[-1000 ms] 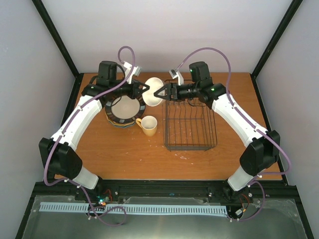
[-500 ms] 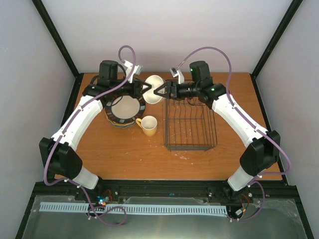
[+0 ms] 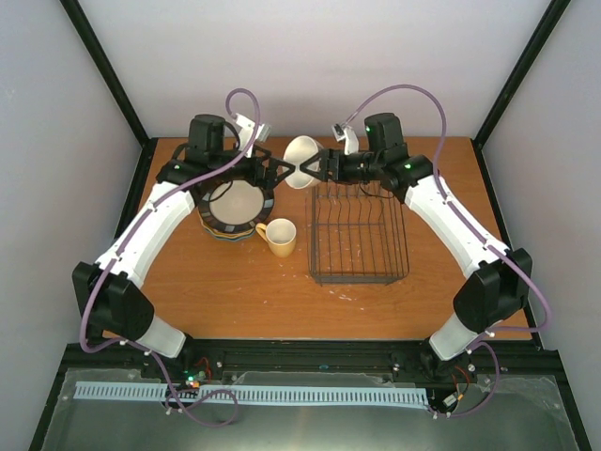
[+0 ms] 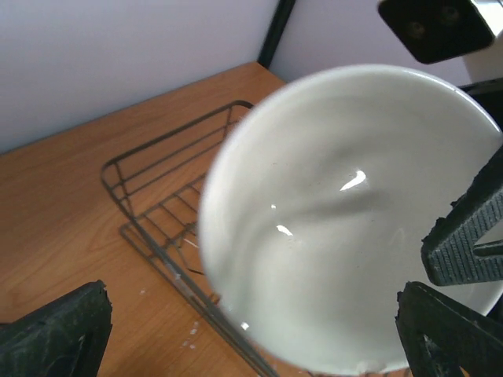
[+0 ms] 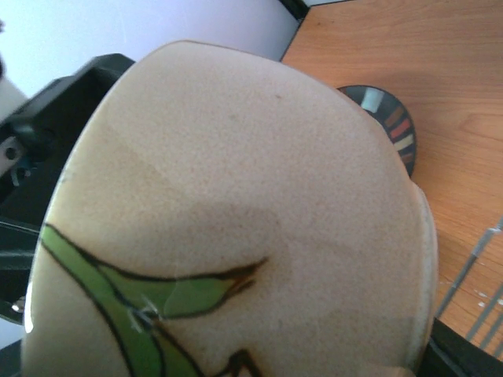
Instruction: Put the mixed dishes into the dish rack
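The small cream bowl (image 3: pixel 302 148) hangs in the air at the back left corner of the dish rack (image 3: pixel 358 240), and my right gripper (image 3: pixel 315 169) is shut on its rim. In the right wrist view the bowl's outside (image 5: pixel 236 196), cream with a green leaf, hides the fingers. My left gripper (image 3: pixel 280 172) stands open just left of the bowl. In the left wrist view its fingers spread wide either side of the white inside (image 4: pixel 346 212), apart from it. The yellow mug (image 3: pixel 279 237) stands upright left of the rack. The plates (image 3: pixel 235 202) lie stacked under the left arm.
The wire rack (image 4: pixel 157 228) holds no dishes that I can see. Black frame posts stand at the table's back corners, and a pale wall closes the back. The stack's coloured rim (image 5: pixel 389 122) shows past the bowl in the right wrist view.
My left gripper has opened and let go of the bowl. The right gripper keeps hold of it and has shifted it slightly right and back.
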`<state>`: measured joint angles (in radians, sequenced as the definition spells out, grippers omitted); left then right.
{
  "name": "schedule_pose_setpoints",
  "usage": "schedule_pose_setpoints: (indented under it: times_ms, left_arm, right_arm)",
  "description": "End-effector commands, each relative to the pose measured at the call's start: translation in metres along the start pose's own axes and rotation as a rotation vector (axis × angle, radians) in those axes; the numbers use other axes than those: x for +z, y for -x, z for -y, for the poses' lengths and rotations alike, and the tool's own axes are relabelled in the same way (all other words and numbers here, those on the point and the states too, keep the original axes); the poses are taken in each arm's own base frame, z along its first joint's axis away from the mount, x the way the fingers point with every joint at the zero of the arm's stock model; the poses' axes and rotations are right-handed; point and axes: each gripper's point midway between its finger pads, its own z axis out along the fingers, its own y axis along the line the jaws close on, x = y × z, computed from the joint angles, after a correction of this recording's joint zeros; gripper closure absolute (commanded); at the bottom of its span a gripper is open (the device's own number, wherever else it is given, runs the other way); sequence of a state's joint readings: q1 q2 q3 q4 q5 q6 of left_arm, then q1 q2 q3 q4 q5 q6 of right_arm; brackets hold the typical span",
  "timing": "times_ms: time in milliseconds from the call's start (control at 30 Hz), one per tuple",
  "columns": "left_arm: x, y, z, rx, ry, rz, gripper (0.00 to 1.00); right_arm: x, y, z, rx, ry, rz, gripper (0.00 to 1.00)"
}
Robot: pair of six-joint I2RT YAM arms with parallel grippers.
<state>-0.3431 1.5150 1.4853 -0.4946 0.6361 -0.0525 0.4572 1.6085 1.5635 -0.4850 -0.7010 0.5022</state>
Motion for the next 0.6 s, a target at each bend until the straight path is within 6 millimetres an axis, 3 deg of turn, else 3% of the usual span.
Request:
schedule_pose_setpoints:
  times_ms: [0, 167, 333, 433, 567]
  left_arm:
    - [-0.028, 0.030, 0.001, 0.102, 0.131, 0.098, 0.00]
    - [-0.048, 0.028, -0.027, 0.117, 0.345, 0.111, 0.00]
    - [-0.067, 0.010, -0.052, 0.127, 0.534, 0.093, 0.00]
    - [-0.073, -0.006, -0.062, 0.124, 0.601, 0.075, 0.00]
    - [-0.081, -0.026, -0.073, 0.104, 0.671, 0.049, 0.00]
  right_arm:
    - [-0.039, 0.029, -0.028, -0.152, -0.047, 0.111, 0.97]
    - [-0.071, 0.034, -0.006, -0.231, -0.311, 0.113, 0.97]
    - [-0.126, 0.032, 0.023, -0.322, -0.692, 0.078, 0.97]
    - [-0.155, 0.019, 0.041, -0.376, -0.925, 0.028, 0.97]
    - [-0.163, -0.015, 0.060, -0.460, -1.167, -0.096, 0.97]
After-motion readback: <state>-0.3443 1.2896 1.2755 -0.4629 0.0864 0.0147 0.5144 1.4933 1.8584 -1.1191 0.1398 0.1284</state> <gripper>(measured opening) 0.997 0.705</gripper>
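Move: The right gripper already holds the bowl. The dish rack's middle lies about 12 cm to its right, 2 cm back and some 27 cm below; the mug is 8 cm to its left, 8 cm back and 28 cm below. From the left gripper, empty and wide open, the plate stack's middle is about 11 cm to the left, 1 cm ahead and 31 cm below, and the mug roughly 8 cm straight back, 28 cm lower. Keep the bowl pinched in the right gripper and sweep it about 13 cm right, rising slightly, to bring it over the rack, swinging the fingers clockwise from pointing left to mostly forward and tipping them farther down. Draw the open left gripper some 9 cm left towards the plates, first up, then down, turning it counter-clockwise. ##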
